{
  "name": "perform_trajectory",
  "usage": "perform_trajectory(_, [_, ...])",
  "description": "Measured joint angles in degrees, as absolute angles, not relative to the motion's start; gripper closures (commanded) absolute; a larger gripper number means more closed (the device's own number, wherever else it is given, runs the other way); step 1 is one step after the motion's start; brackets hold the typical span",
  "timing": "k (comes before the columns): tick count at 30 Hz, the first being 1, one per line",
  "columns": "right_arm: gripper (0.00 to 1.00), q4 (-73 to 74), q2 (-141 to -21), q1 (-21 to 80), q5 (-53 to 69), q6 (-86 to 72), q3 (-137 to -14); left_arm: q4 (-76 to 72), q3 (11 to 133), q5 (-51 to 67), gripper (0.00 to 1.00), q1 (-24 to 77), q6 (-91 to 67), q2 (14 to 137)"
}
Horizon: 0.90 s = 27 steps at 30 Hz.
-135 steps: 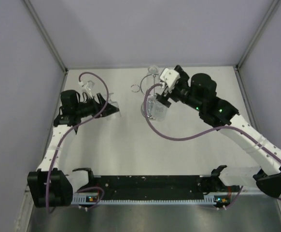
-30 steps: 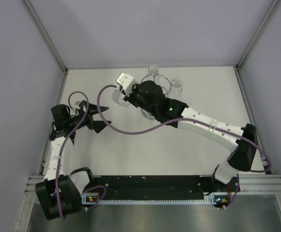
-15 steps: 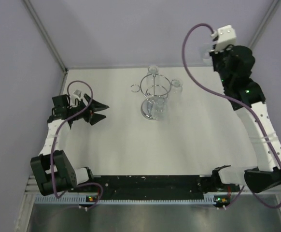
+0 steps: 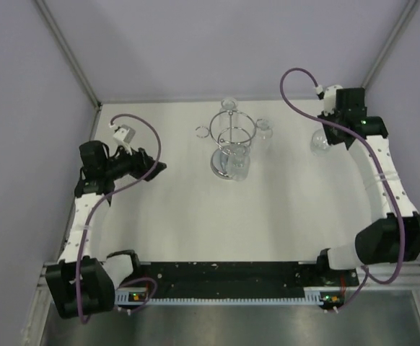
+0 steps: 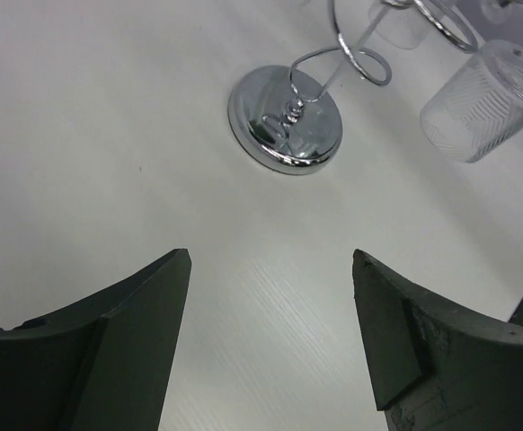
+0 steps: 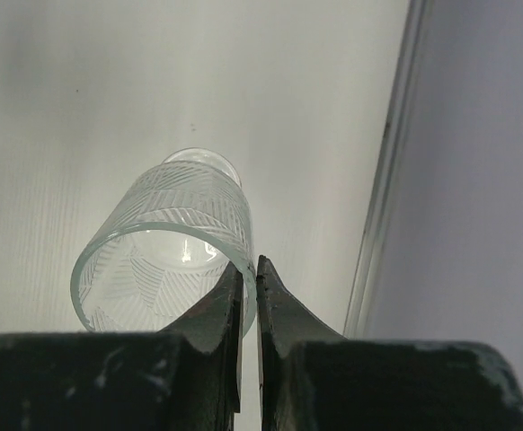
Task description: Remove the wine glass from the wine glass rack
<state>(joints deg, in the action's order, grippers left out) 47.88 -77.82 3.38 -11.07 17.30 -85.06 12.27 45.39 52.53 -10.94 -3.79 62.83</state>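
Observation:
The chrome wine glass rack [image 4: 232,134] stands at the back middle of the table; its mirrored base [image 5: 286,120] shows in the left wrist view. A clear etched wine glass [image 4: 319,142] is off the rack at the right side of the table. My right gripper [image 6: 250,268] is shut on the rim wall of this wine glass [image 6: 163,256], one finger inside and one outside. My left gripper [image 5: 270,265] is open with only bare table between its fingers, left of the rack and pointing at it; in the top view the left gripper [image 4: 155,169] is well apart from the rack.
Other clear glasses hang on the rack's arms, one low by the base [image 4: 239,164] and also seen in the left wrist view [image 5: 480,101]. A metal rail [image 6: 384,180] and the purple wall run close on the right of the held glass.
My right arm has come down from high against the back right wall to above the table's right side, still holding the glass. The left gripper has shifted slightly.

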Motion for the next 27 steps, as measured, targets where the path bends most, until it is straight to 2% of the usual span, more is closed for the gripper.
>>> perform_trajectory(5, [1.0,50.98,-87.88,2.52,-8.21,17.96,-86.11,8.73,45.3,52.71,0.23,-5.58,8.43,58.43])
perform_trajectory(11, [1.0,52.93,-99.59,1.72,-5.82,17.87,-94.28,8.54,44.18,52.05,0.23,1.08,16.69,55.05])
perform_trajectory(20, [1.0,53.15,-114.54,-2.7,-2.7,16.62,-110.32,8.54,43.62,51.42,0.23,11.29,20.36,51.16])
perform_trajectory(27, [1.0,53.58,-122.19,-6.26,-2.55,16.34,-115.74,6.63,43.62,47.75,0.22,21.85,21.1,54.02])
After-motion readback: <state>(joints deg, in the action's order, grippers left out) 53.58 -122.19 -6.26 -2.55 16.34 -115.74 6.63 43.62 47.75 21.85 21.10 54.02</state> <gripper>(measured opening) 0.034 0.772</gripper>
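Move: The front wine glass hangs about 29 cm right of the open left hand, 8 cm ahead and 8 cm lower; the rack's pole is roughly 25 cm right and 16 cm ahead, the right-hand glass 36 cm right and 17 cm ahead. The right hand holds a wine glass, bound for the far-right tabletop some 14 cm ahead, 6 cm right and 25 cm below; that right-hand glass hangs 24 cm left of this hand and 9 cm ahead. Still pinching the wine glass by its rim wall, the right hand lowers it about 14 cm towards the far-right tabletop while carrying it as far forward, sinking first, then reaching out, and at the end sinking again with a slight drift right, its fingers tipping down some 20 degrees. The left hand, fingers open and empty, rises a little, then swings some 14 cm right and 7 cm back towards the front glass on the rack, turning clockwise and tipping up as it goes. ##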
